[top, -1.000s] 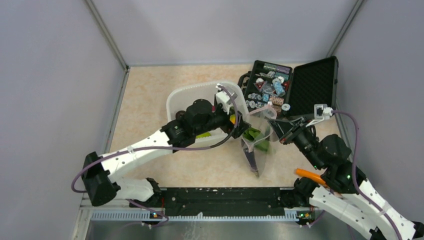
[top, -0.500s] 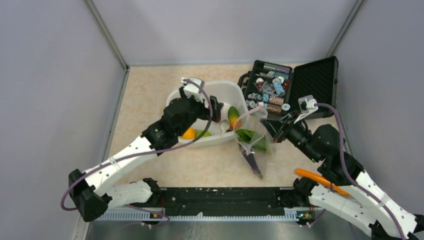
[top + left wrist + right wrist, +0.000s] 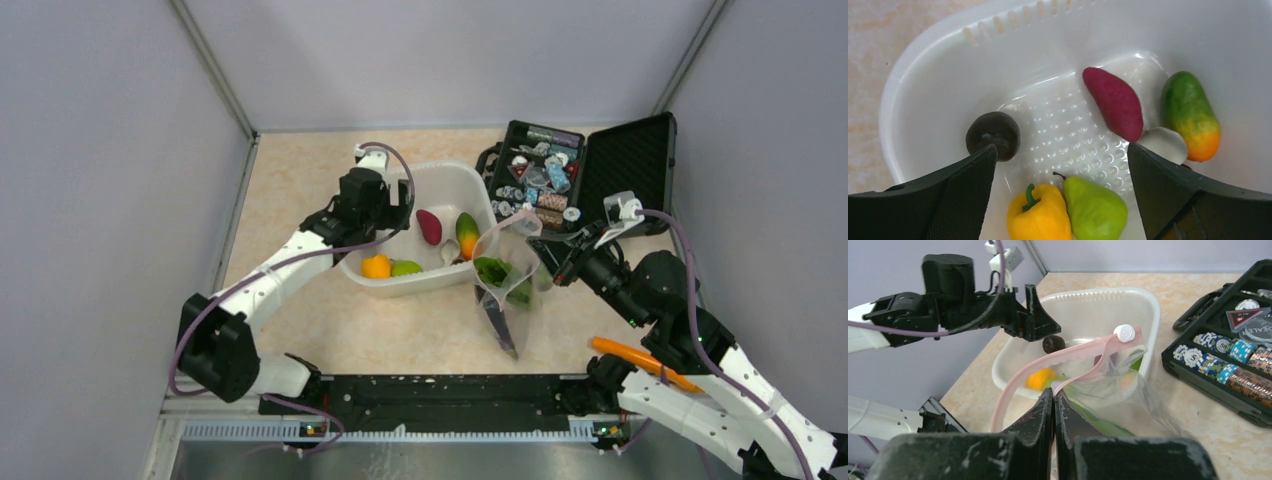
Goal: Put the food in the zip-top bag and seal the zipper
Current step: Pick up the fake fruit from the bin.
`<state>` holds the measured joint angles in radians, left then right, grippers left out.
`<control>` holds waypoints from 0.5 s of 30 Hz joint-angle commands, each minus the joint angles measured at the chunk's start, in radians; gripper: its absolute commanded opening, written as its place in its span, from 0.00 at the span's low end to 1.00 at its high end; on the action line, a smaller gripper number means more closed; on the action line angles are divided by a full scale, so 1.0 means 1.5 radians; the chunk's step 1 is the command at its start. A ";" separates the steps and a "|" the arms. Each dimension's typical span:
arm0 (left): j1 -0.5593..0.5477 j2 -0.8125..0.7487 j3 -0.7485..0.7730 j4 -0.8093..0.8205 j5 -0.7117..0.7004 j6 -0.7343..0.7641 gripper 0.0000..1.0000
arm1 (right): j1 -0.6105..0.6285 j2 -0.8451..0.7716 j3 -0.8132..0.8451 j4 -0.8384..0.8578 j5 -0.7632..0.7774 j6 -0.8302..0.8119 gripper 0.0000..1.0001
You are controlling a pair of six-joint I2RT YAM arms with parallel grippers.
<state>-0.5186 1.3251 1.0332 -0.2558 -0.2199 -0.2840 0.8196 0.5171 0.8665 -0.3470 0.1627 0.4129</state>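
Note:
My left gripper (image 3: 1060,150) hangs open over the white tub (image 3: 923,75), nothing between its fingers. Below it lies food: a yellow pepper (image 3: 1038,215), a green pear (image 3: 1095,210), a magenta piece (image 3: 1113,102), a green-orange fruit (image 3: 1190,115), a whitish piece (image 3: 1165,144) and a dark round piece (image 3: 993,134). The clear zip-top bag (image 3: 510,295) stands right of the tub with a green leafy piece (image 3: 495,270) and a dark eggplant (image 3: 502,325) inside. My right gripper (image 3: 1054,392) is shut on the bag's mouth edge, holding the pink zipper (image 3: 1078,352) open.
An open black case (image 3: 540,185) of chips lies at the back right, close behind the bag. An orange tool (image 3: 640,362) rests by the right arm's base. Grey walls enclose the table on three sides.
My left arm has drawn back from the bag's mouth and swung left over the tub, its gripper widening. The right gripper kept its hold and the bag shifted slightly.

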 commanded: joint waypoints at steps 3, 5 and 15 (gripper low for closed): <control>0.024 0.114 0.073 -0.046 -0.025 -0.024 0.99 | -0.002 -0.006 -0.003 0.038 -0.001 0.019 0.00; 0.023 0.165 0.105 -0.080 -0.055 -0.036 0.99 | -0.002 -0.012 -0.008 0.041 0.002 0.023 0.00; 0.011 0.274 0.182 -0.172 -0.220 -0.052 0.98 | -0.002 -0.030 -0.023 0.044 0.022 0.034 0.00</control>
<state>-0.4927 1.7298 1.2797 -0.4675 -0.4152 -0.3420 0.8196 0.4881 0.8307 -0.3462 0.1707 0.4500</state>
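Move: The dark round fruit in the bin lies about 7 cm ahead of the left hand, 5 cm to its left and 17 cm below. On the bin floor, the yellow pepper is some 9 cm nearer the base than that fruit and 3 cm right of it, the green pear 8 cm nearer and 9 cm right, and the red sweet potato level with it, 15 cm right. From the right hand, the dark fruit is about 24 cm ahead, 29 cm left and 32 cm below. Lower the open left gripper about 9 cm into the bin towards the dark round fruit, reaching some 4 cm forward as it sinks and easing a little left. Tip the fingers further down by about 15 degrees and swing them counter-clockwise, left side rising, keeping them wide open and slowing the descent near the end, still short of the fruit. ##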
